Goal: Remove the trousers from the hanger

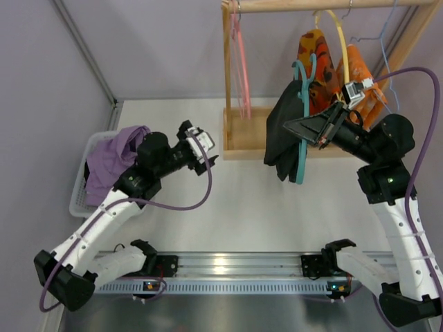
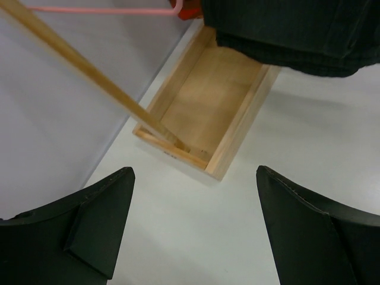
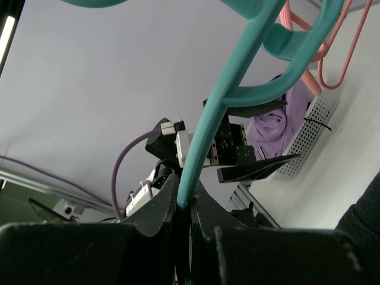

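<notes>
Black trousers (image 1: pixel 282 131) hang folded over a teal hanger (image 1: pixel 302 160), in front of the wooden rack. My right gripper (image 1: pixel 296 127) is shut on the teal hanger (image 3: pixel 237 71), whose thin bar is pinched between its jaws (image 3: pixel 185 196). A dark edge of the trousers (image 3: pixel 363 221) shows at the lower right there. My left gripper (image 1: pixel 205 146) is open and holds nothing. It hovers left of the trousers, near the rack's base. In the left wrist view the open gripper (image 2: pixel 195 172) faces the trousers' hem (image 2: pixel 285 35) above the base.
The rack's wooden base box (image 1: pixel 235 142) and upright post (image 2: pixel 77 59) stand close to my left gripper. A pink hanger (image 1: pixel 241 62) and orange garments (image 1: pixel 325 69) on other hangers hang from the rail. A white basket (image 1: pixel 82 190) holding purple cloth (image 1: pixel 114 155) sits at the left.
</notes>
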Robot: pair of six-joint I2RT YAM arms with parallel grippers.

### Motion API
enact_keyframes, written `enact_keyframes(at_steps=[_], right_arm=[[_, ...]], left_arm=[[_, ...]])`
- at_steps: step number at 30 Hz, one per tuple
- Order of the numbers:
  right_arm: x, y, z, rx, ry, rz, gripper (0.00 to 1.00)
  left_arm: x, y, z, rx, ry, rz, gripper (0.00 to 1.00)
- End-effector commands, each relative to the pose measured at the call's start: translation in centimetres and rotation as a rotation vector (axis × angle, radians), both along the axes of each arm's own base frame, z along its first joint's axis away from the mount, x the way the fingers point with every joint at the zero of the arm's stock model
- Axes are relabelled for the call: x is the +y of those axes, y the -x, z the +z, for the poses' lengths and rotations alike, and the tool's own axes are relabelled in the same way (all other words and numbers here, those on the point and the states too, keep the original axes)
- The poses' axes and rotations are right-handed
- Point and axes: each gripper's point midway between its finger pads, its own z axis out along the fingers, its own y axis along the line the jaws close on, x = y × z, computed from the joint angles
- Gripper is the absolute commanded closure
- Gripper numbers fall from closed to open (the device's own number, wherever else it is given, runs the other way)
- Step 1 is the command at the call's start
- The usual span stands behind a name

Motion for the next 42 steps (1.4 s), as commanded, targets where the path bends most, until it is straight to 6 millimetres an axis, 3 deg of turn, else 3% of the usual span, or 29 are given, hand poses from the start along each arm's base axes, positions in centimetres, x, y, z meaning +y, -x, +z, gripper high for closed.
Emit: enact_keyframes(at_steps=[1,2,3,7,8,9,10,11,12,13,14,20,26,31,38,42], right_arm=[[-1.1,2.9,4.7,-0.281,-0.026,-0.028,1.0],[-1.2,2.9,4.6,-0.271,-0.026,-0.035,1.0],[-1.3,3.0,4.5,-0.271,-0.026,-0.039,1.0],[-1.7,3.1,4.4,-0.252,-0.038,-0.053,1.0],[-1.7,3.1,4.4,-0.246,-0.04,-0.052,1.0],[-1.8,3.1,4.4,-0.24,-0.044,-0.054,1.0],[-1.9,3.1,4.4,-0.23,-0.051,-0.057,1.0],[-1.9,3.1,4.5,-0.227,-0.055,-0.055,1.0],[-1.9,3.2,4.7,-0.223,-0.061,-0.054,1.0],[-2.0,3.3,4.9,-0.216,-0.07,-0.054,1.0],[-2.0,3.3,5.1,-0.216,-0.074,-0.054,1.0],[-2.2,3.7,6.0,-0.2,-0.117,-0.051,1.0],[-2.4,4.3,6.7,-0.192,-0.148,-0.041,1.0],[-2.3,4.8,7.4,-0.175,-0.16,-0.026,1.0],[-2.7,6.5,10.8,-0.23,-0.203,-0.021,1.0],[-2.8,6.7,11.1,-0.228,-0.205,-0.025,1.0]], left_arm=[[-2.0,-0.4,5.7,-0.172,0.152,0.076,0.11],[-3.6,0.7,4.7,-0.168,0.153,0.077,0.14],[-4.4,1.3,5.7,-0.229,0.181,0.064,0.14],[-8.9,5.4,6.3,-0.379,0.192,0.007,0.14],[-10.8,7.5,6.5,-0.391,0.214,-0.049,0.15],[-11.9,7.5,6.2,-0.393,0.206,-0.037,0.17],[-13.0,8.7,7.7,-0.403,0.27,-0.049,0.18],[-13.7,8.8,8.1,-0.395,0.293,-0.037,0.19],[-14.7,8.1,7.2,-0.358,0.292,0.013,0.21],[-15.3,8.0,9.1,-0.353,0.346,0.035,0.22],[-16.8,8.0,8.1,-0.323,0.34,0.039,0.22],[-20.3,8.4,9.6,-0.271,0.466,0.058,0.19],[-21.3,7.3,9.7,-0.268,0.499,0.119,0.2],[-20.9,6.8,9.2,-0.316,0.507,0.147,0.3],[-20.4,5.6,8.4,-0.373,0.483,0.166,0.29],[-20.2,4.3,8.3,-0.374,0.486,0.185,0.27]])
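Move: The dark trousers hang about 22 cm to the left hand's right, level with it fore and aft, their middle some 8 cm higher. The teal hanger carrying them is 25 cm right, 5 ahead and 15 up; the empty pink hangers are 9 cm right, 15 ahead and 18 up; the red patterned garment is 28 cm right, 17 ahead and 15 up. From the right hand, gripping the teal hanger, the trousers' middle lies about 3 cm left, 1 back and 10 below. The left hand sweeps some 21 cm right to the hanging trousers, swinging back about 10 cm and then partly forward again while it rises 6 or 7 cm; its fingers tip upward by roughly 30 degrees and narrow a little, but stay open around the cloth's near fold. The right hand keeps its pinch on the teal hanger, easing slightly back and right and tilting a little, then lifts it about 5 cm towards the end. ##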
